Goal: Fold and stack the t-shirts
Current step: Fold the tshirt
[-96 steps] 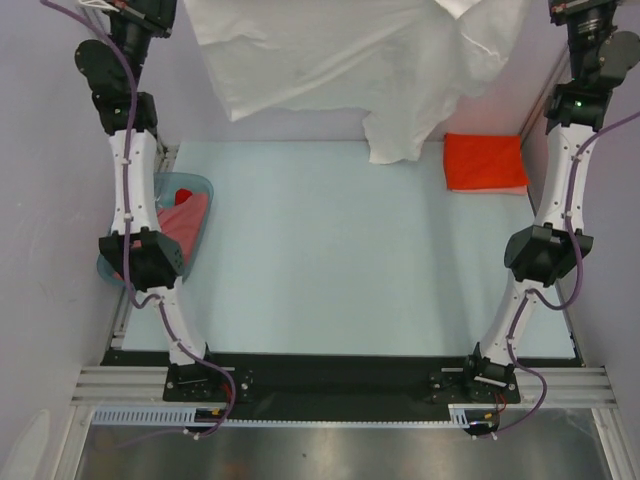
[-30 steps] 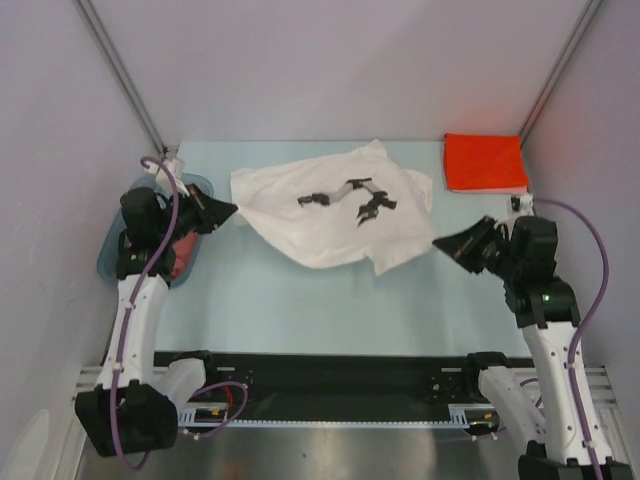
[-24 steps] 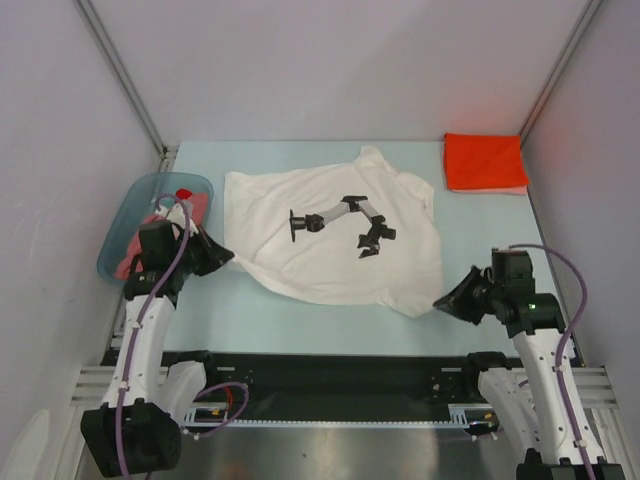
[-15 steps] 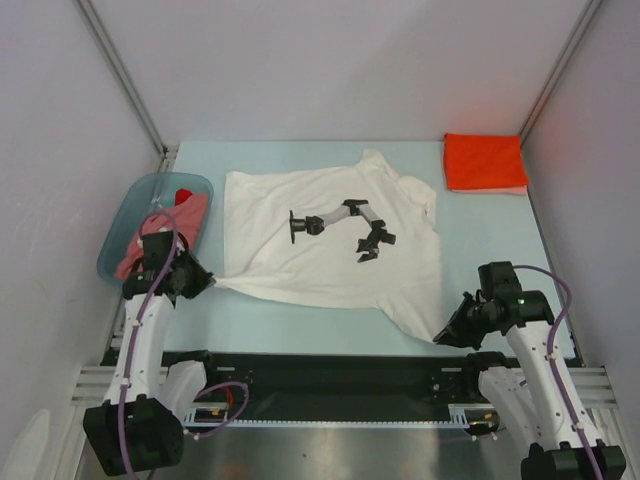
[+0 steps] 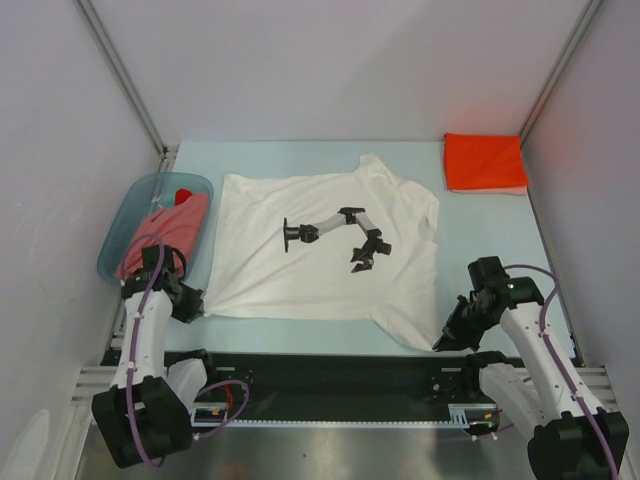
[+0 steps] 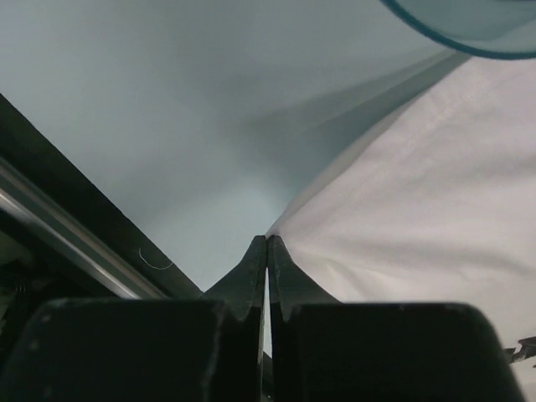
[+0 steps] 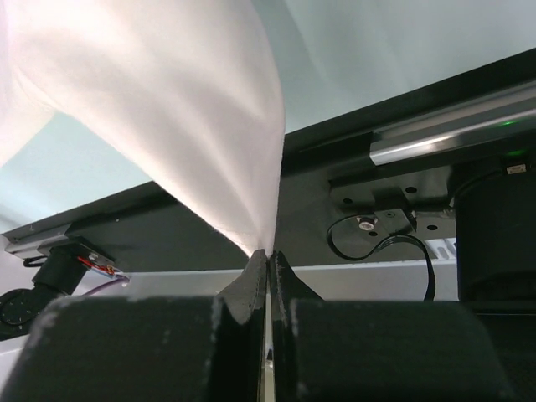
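The large white t-shirt [image 5: 262,268] with a small black print [image 5: 335,236] lies spread flat on the pale table. My left gripper [image 5: 197,303] is shut on its near-left hem corner, low by the table's front edge. My right gripper [image 5: 440,343] is shut on the near-right corner, which is pulled to a point over the black rail. In the left wrist view the white t-shirt [image 6: 419,193] meets the shut gripper [image 6: 266,240]. In the right wrist view the white t-shirt [image 7: 184,109] rises from the pinched gripper [image 7: 266,254]. A folded orange-red t-shirt [image 5: 484,162] sits at the back right.
The blue-grey basin [image 5: 118,240] at the left holds a salmon-pink tee [image 5: 172,226] and a red one [image 5: 183,194]; the basin's rim [image 6: 452,33] shows in the left wrist view. A black base rail [image 5: 330,372] runs along the near edge. Grey walls close in both sides.
Both arms came down from high up and drew the white t-shirt toward the near edge, spreading it flat from where it hung in the air. Both grippers stayed shut on its corners.
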Controlling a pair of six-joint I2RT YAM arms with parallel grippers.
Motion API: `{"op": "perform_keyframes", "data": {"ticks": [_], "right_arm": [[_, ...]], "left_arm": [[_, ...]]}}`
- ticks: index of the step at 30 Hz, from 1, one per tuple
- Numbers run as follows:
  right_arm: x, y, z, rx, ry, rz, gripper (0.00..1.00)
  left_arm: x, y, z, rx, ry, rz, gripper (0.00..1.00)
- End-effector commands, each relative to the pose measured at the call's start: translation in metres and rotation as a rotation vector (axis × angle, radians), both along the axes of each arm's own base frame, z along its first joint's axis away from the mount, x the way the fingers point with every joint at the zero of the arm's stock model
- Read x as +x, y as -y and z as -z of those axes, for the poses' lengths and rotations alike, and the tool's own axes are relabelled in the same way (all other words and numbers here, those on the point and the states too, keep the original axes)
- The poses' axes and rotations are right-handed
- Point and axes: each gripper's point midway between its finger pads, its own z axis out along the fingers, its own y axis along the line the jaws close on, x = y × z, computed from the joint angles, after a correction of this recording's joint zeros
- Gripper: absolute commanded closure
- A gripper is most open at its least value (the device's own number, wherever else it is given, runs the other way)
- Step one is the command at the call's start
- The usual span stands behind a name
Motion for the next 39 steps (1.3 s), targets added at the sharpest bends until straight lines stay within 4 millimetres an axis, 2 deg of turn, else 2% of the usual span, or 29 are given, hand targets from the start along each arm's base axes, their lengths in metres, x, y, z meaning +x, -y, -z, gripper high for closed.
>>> {"op": "perform_keyframes", "data": {"ticks": [1,4,5,6,8,9,10,12,13,15,16,17,21,22,23,25,26,27,28,29,30,32,33,34,35,39], "right_arm": [[0.006,0.001,-0.004,-0.017,-0.017,0.021,1.00],[0.020,0.002,-0.004,-0.030,-0.012,0.024,1.00],[0.030,0.003,-0.011,-0.033,0.019,0.008,0.98],[0.037,0.005,-0.014,-0.046,0.009,0.006,0.87],[0.056,0.013,-0.023,-0.094,0.058,-0.013,0.71],[0.072,0.015,-0.037,-0.108,0.124,-0.031,0.64],[0.086,0.018,-0.039,-0.133,0.160,-0.035,0.47],[0.108,0.021,-0.047,-0.148,0.232,-0.054,0.37],[0.133,0.024,-0.052,-0.168,0.304,-0.070,0.28],[0.162,0.031,-0.056,-0.198,0.382,-0.075,0.24],[0.191,0.036,-0.065,-0.229,0.479,-0.087,0.23],[0.207,0.041,-0.058,-0.244,0.479,-0.080,0.23],[0.275,0.050,-0.057,-0.247,0.556,-0.066,0.24],[0.285,0.060,-0.057,-0.253,0.561,-0.040,0.24],[0.303,0.061,-0.055,-0.248,0.565,-0.040,0.24],[0.328,0.057,-0.059,-0.213,0.619,-0.039,0.26],[0.342,0.054,-0.066,-0.193,0.653,-0.041,0.27],[0.355,0.051,-0.057,-0.174,0.648,-0.047,0.27],[0.367,0.046,-0.060,-0.153,0.678,-0.055,0.31],[0.376,0.044,-0.060,-0.150,0.691,-0.061,0.31],[0.395,0.043,-0.061,-0.152,0.722,-0.075,0.30],[0.412,0.042,-0.059,-0.145,0.754,-0.087,0.29],[0.424,0.040,-0.067,-0.125,0.790,-0.100,0.29],[0.431,0.041,-0.052,-0.122,0.760,-0.098,0.29],[0.436,0.042,-0.048,-0.125,0.746,-0.098,0.28],[0.447,0.041,-0.039,-0.128,0.720,-0.136,0.27]], "left_arm": [[-0.004,-0.009,0.003,0.002,-0.031,-0.108,0.97],[-0.008,-0.005,0.016,-0.037,-0.051,-0.139,0.71],[-0.012,-0.002,0.021,-0.057,-0.068,-0.144,0.50],[-0.011,-0.001,0.022,-0.066,-0.066,-0.150,0.37],[-0.011,0.003,0.024,-0.088,-0.075,-0.142,0.22],[-0.011,0.002,0.023,-0.083,-0.075,-0.140,0.18],[-0.007,-0.001,0.019,-0.071,-0.067,-0.128,0.17],[-0.006,-0.005,0.016,-0.046,-0.080,-0.110,0.16],[-0.001,-0.008,0.010,-0.030,-0.065,-0.093,0.16],[0.003,-0.010,0.005,0.006,-0.080,-0.049,0.15],[0.007,-0.011,0.001,0.025,-0.079,-0.025,0.15],[0.017,-0.013,-0.010,0.046,-0.054,0.000,0.14],[0.040,-0.008,-0.034,0.107,-0.027,0.129,0.14],[0.045,-0.004,-0.036,0.098,-0.026,0.174,0.14],[0.059,0.002,-0.044,0.098,0.027,0.226,0.14],[0.073,0.012,-0.051,0.105,0.079,0.377,0.16],[0.095,0.029,-0.061,0.070,0.184,0.471,0.18],[0.105,0.043,-0.066,0.029,0.241,0.549,0.18],[0.113,0.052,-0.070,0.015,0.288,0.635,0.11],[0.127,0.075,-0.076,-0.078,0.373,0.720,0.10],[0.134,0.084,-0.079,-0.105,0.409,0.766,0.09],[0.149,0.102,-0.085,-0.113,0.443,0.864,0.11],[0.154,0.108,-0.086,-0.090,0.441,0.916,0.11],[0.158,0.112,-0.088,-0.079,0.442,0.944,0.12],[0.165,0.117,-0.098,-0.065,0.460,0.973,0.14],[0.179,0.149,-0.112,-0.017,0.521,1.132,0.15]]}}
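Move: The spread t-shirt's far sleeve lies about 42 cm ahead and 43 cm right of the left hand, with its printed robot arm some 20 cm ahead and 33 cm right, and the teal bin about 23 cm ahead, 17 cm left. From the right hand, the far shoulder beside the collar is some 43 cm ahead and 4 cm right; the far sleeve 52 cm ahead, 12 cm left; the red folded shirt 52 cm ahead, 20 cm right. The cloth lies slightly below both hands. The t-shirt's near hem corner and near sleeve end, still pinched at first, are let go as both grippers open wide. The left dips slightly, then sweeps forward and right over the cloth, also rising, turning roughly 55 degrees clockwise; the right goes fast, some 43 cm forward to the far shoulder, its fingers swinging up to point more forward. ##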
